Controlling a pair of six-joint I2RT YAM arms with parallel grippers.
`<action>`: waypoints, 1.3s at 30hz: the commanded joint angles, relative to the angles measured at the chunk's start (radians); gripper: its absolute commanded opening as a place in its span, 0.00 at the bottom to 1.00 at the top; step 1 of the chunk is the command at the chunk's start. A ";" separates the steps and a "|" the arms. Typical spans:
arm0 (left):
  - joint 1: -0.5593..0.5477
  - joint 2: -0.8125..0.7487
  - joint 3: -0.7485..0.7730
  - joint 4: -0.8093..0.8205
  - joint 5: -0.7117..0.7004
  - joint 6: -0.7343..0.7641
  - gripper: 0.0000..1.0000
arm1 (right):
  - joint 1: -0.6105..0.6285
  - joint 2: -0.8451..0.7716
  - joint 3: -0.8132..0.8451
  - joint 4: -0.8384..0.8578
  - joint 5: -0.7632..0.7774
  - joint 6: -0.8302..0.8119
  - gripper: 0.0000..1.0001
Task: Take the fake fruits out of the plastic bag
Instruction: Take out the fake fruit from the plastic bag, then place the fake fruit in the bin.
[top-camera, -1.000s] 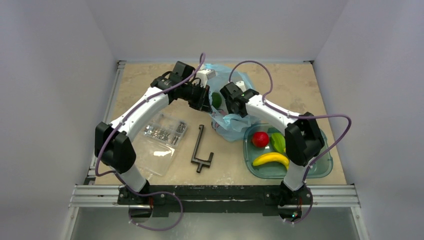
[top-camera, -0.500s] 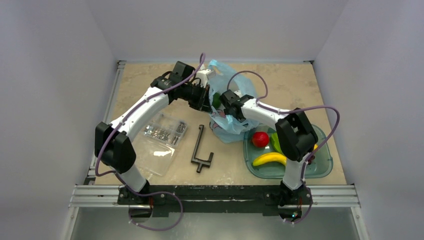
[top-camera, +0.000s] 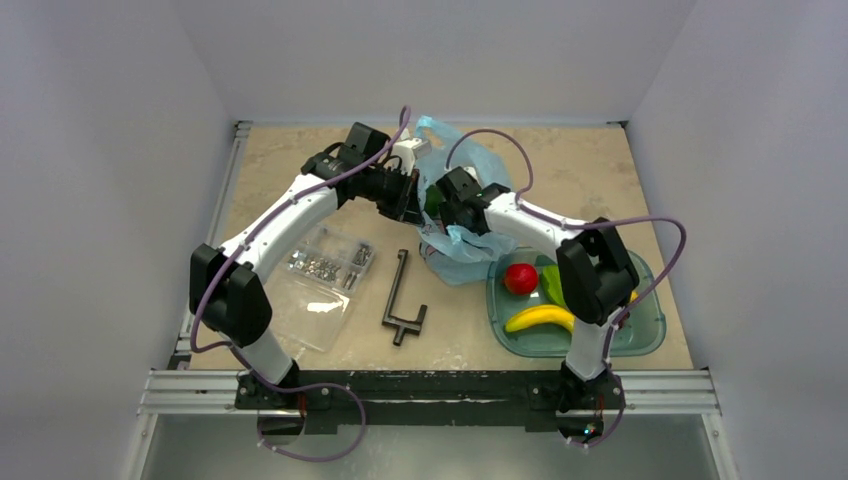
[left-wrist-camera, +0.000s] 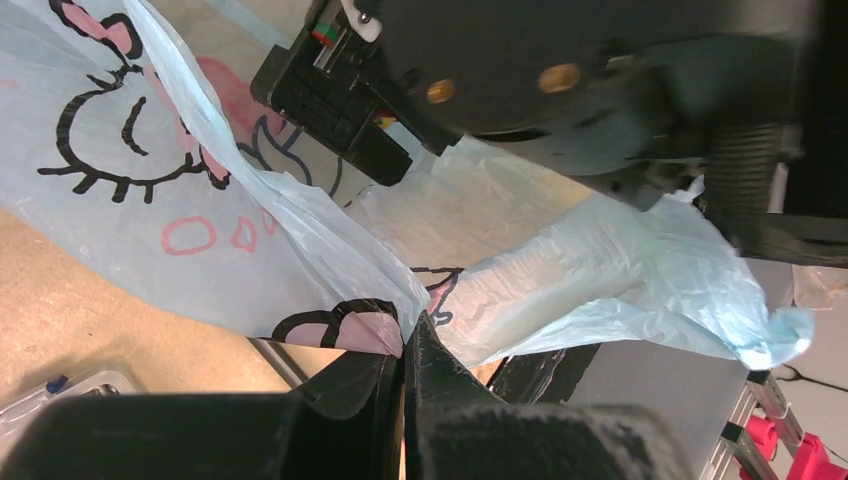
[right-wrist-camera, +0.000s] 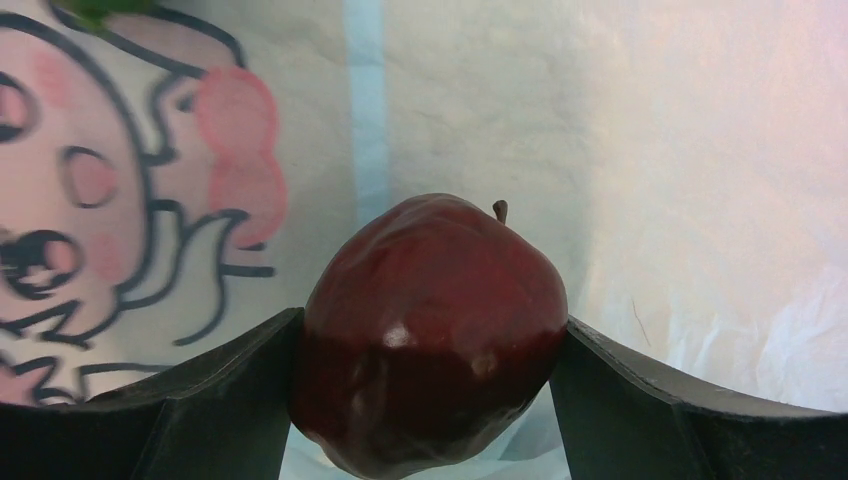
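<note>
The light-blue plastic bag (top-camera: 462, 246) with its pink-and-black cartoon print lies at mid-table, its mouth held up. My left gripper (left-wrist-camera: 405, 338) is shut on the bag's edge (left-wrist-camera: 340, 290). My right gripper (right-wrist-camera: 430, 345) reaches inside the bag, with both fingers pressed against the sides of a dark maroon apple-like fruit (right-wrist-camera: 430, 300). From above, the right wrist (top-camera: 462, 192) sits in the bag's mouth next to a green fruit (top-camera: 433, 199). A red apple (top-camera: 520, 278), a yellow banana (top-camera: 541, 318) and a green piece (top-camera: 554, 286) lie in the teal tray (top-camera: 650, 330).
A clear compartment box of metal screws (top-camera: 322, 272) lies at front left. A black T-shaped tool (top-camera: 400, 300) lies between it and the tray. The left arm (top-camera: 290, 215) arcs over the screws box.
The right wrist has pushed leftward and deeper into the bag's mouth. The left arm has kept its place, holding the bag.
</note>
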 joint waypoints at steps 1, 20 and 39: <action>0.009 0.001 0.014 0.026 0.024 -0.009 0.00 | 0.002 -0.122 0.031 0.130 -0.106 -0.025 0.46; 0.009 0.013 0.015 0.016 -0.007 0.002 0.00 | 0.001 -0.548 -0.032 0.273 -0.393 0.104 0.17; 0.011 -0.116 -0.032 0.087 -0.052 0.073 0.00 | -0.013 -0.994 -0.241 -0.282 0.323 0.418 0.00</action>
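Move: The dark red apple is already held in the right fingers, low inside the bag; the green tray it goes to has its middle about 17 cm back, 19 to the right and 5 below. In the tray the red fruit lies some 12 back and 7 right of the hand, the banana 20 back and 10 right. The green fruit still in the bag is 5 ahead, 10 left. From the left hand the tray is about 11 back, 33 right, 20 below. The apple, kept in the right fingers' grip, is drawn up about 30 cm out of the bag's mouth, drifting left at first, then swept back and some 15 cm right over the tray side, sinking a little last. The fingers tip up some 40 degrees, from steeply down to nearly level ahead. The left hand keeps pinching the bag's rim, dipping 2 cm then rising 3. ##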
